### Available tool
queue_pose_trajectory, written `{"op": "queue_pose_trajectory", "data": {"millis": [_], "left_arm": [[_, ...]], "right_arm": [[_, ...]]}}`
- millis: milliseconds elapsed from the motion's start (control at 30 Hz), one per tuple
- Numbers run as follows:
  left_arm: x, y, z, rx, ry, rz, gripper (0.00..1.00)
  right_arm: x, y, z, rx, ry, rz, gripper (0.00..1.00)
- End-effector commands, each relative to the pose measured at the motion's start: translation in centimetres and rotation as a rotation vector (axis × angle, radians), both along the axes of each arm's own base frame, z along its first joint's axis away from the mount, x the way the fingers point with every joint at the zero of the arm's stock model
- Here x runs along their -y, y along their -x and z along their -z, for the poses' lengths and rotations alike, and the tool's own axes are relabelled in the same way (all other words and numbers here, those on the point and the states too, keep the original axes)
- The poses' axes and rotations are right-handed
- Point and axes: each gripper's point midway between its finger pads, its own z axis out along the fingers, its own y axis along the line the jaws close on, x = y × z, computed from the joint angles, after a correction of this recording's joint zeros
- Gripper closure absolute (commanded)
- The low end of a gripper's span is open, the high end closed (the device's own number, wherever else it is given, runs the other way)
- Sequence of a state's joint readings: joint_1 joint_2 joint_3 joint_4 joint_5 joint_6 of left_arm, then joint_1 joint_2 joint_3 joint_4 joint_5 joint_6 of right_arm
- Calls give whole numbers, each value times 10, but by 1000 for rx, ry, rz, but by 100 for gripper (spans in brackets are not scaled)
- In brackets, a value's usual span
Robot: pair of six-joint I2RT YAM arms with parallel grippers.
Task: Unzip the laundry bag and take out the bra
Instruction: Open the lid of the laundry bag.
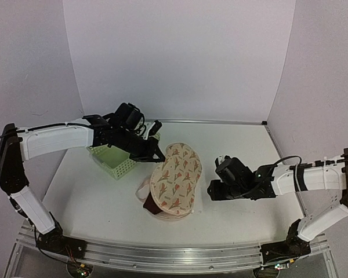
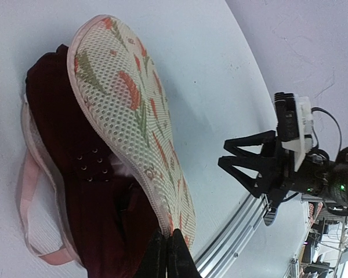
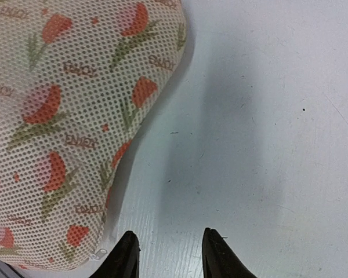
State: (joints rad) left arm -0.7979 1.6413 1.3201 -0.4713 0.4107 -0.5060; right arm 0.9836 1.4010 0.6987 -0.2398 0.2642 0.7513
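Observation:
The laundry bag [image 1: 177, 174] lies mid-table, its cream flowered top flap [image 2: 124, 104] lifted off the lower half. My left gripper [image 1: 160, 156] is shut on the far rim of that flap [image 2: 167, 238] and holds it up. Under the flap the dark maroon bra [image 2: 64, 139] shows inside, a pale pink strap [image 2: 24, 191] looping out on the table; its near end also peeks out in the top view [image 1: 148, 201]. My right gripper [image 1: 211, 190] hovers low just right of the bag [image 3: 58, 116], open, with only bare table between its fingers [image 3: 169, 242]. A zipper pull [image 3: 98, 253] lies beside its left finger.
A light green lattice basket [image 1: 112, 160] stands at the back left, under my left arm. White walls enclose the table on three sides. A metal rail [image 1: 162, 255] runs along the near edge.

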Motion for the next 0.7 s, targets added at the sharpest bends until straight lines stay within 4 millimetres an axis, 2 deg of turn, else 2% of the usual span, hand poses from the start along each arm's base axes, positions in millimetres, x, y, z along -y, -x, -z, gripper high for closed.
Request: {"op": "queue_pose_trajectory", "data": {"millis": [0, 100, 233, 300, 467, 667], "left_arm": [[-1, 0, -38, 53, 80, -29, 100], [13, 7, -55, 79, 109, 0, 100], [49, 20, -83, 139, 158, 88, 100], [66, 23, -88, 136, 177, 124, 100], [98, 21, -84, 120, 191, 170, 100], [133, 15, -70, 84, 202, 201, 100]], "right_arm": [[-35, -15, -18, 15, -113, -47, 74], [-44, -19, -23, 16, -131, -54, 87], [-41, -23, -40, 50, -153, -44, 92], [-33, -25, -50, 75, -146, -25, 92], [2, -22, -82, 162, -123, 46, 92], [40, -11, -138, 310, -193, 85, 89]]}}
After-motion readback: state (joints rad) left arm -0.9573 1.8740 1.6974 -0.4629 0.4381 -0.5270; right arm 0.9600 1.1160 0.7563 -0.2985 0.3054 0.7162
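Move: The laundry bag's middle lies almost straight below the left gripper, about 2 cm to its right, level with it ahead and some 16 below; the left fingers already hold the lid's rim above it. The bra sits in the bag, about 1 cm back, level sideways and 16 below; the green basket is roughly 13 ahead, 16 left and 16 below. From the right gripper, the bag's middle is about 15 cm left, 4 ahead and 4 below. Keep the left fingers shut on the lid's rim and lift a little, then sweep it right across the bag, about 11 cm, ending some 5 cm higher and turned about 10 degrees clockwise. Meanwhile bring the half-open right gripper 2 to 3 cm left towards the bag while closing it nearly shut, then raise it about 11 cm, tipping its fingers up and easing back right. ##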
